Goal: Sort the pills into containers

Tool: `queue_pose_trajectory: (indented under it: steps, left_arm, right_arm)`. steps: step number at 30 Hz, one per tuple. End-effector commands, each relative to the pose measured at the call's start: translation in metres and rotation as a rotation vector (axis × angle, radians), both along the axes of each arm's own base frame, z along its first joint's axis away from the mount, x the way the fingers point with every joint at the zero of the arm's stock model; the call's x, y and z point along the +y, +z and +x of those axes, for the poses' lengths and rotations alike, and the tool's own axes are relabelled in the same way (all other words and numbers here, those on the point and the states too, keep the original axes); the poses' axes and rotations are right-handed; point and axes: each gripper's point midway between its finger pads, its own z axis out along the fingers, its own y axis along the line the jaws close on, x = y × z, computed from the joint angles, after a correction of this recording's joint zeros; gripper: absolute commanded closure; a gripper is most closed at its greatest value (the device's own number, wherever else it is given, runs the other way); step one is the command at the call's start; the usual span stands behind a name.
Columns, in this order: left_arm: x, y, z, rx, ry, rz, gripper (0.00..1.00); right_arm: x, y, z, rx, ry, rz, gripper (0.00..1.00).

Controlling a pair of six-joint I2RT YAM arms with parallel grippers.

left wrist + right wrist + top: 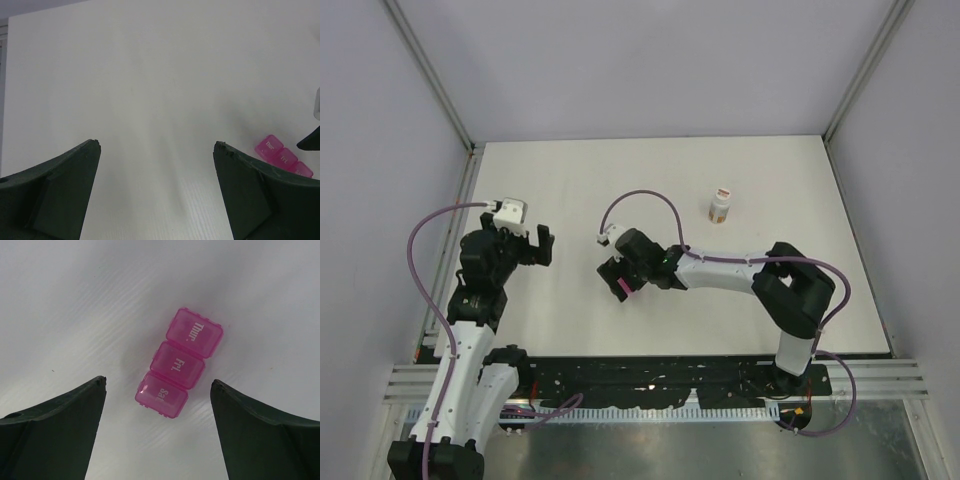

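Observation:
The containers are one bright-pink pill box (179, 362) of three joined compartments marked Thur, Fri and Sat, lids facing up, lying flat on the white table. My right gripper (159, 381) hangs open above it, its dark fingers (75, 415) standing apart on either side of the Sat end without touching. From above, the box (620, 289) shows just under the right gripper (615, 270). My left gripper (542, 247) is open to the left, with nothing between its fingers. In the left wrist view the box (282, 156) lies off to the right of that gripper (157, 144). No pills show in any view.
A small white bottle (720, 206) with an orange-red label stands upright at the back right of the table. The table's side rails (470, 200) and grey walls close the area in.

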Motion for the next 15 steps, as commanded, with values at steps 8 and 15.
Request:
queue_pose_trajectory:
  steps: [8, 15]
  left_arm:
    - [0.001, 0.020, 0.004, -0.076, 0.003, 0.005, 0.01]
    - [0.002, 0.021, 0.004, -0.082, 0.005, 0.005, 0.01]
  right_arm:
    - [0.002, -0.009, 0.009, 0.013, -0.101, -0.014, 0.23]
    - [0.000, -0.019, 0.007, 0.022, -0.096, -0.031, 0.35]
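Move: The pink pill box lies under the right hand, its middle about 5 cm below, 2 cm ahead and 2 cm to the right; its "Sat" end is nearest the fingers and the "Thur" end runs farther out. The white bottle stands some 22 cm ahead of the right hand and 24 cm to its right, its middle about 2 cm lower. From the idle left hand the pill box is roughly 18 cm to the right, 1 cm back and 20 cm down. Down onto the near "Sat" end of the pink pill box goes the right hand, sinking about 3 cm with a drift of about 1 cm to its right. On the way, its wide-open fingers draw in by about a quarter towards the two sides of the "Sat" compartment, and the wrist turns only some 5 degrees, mostly clockwise; touch can't be made out. ##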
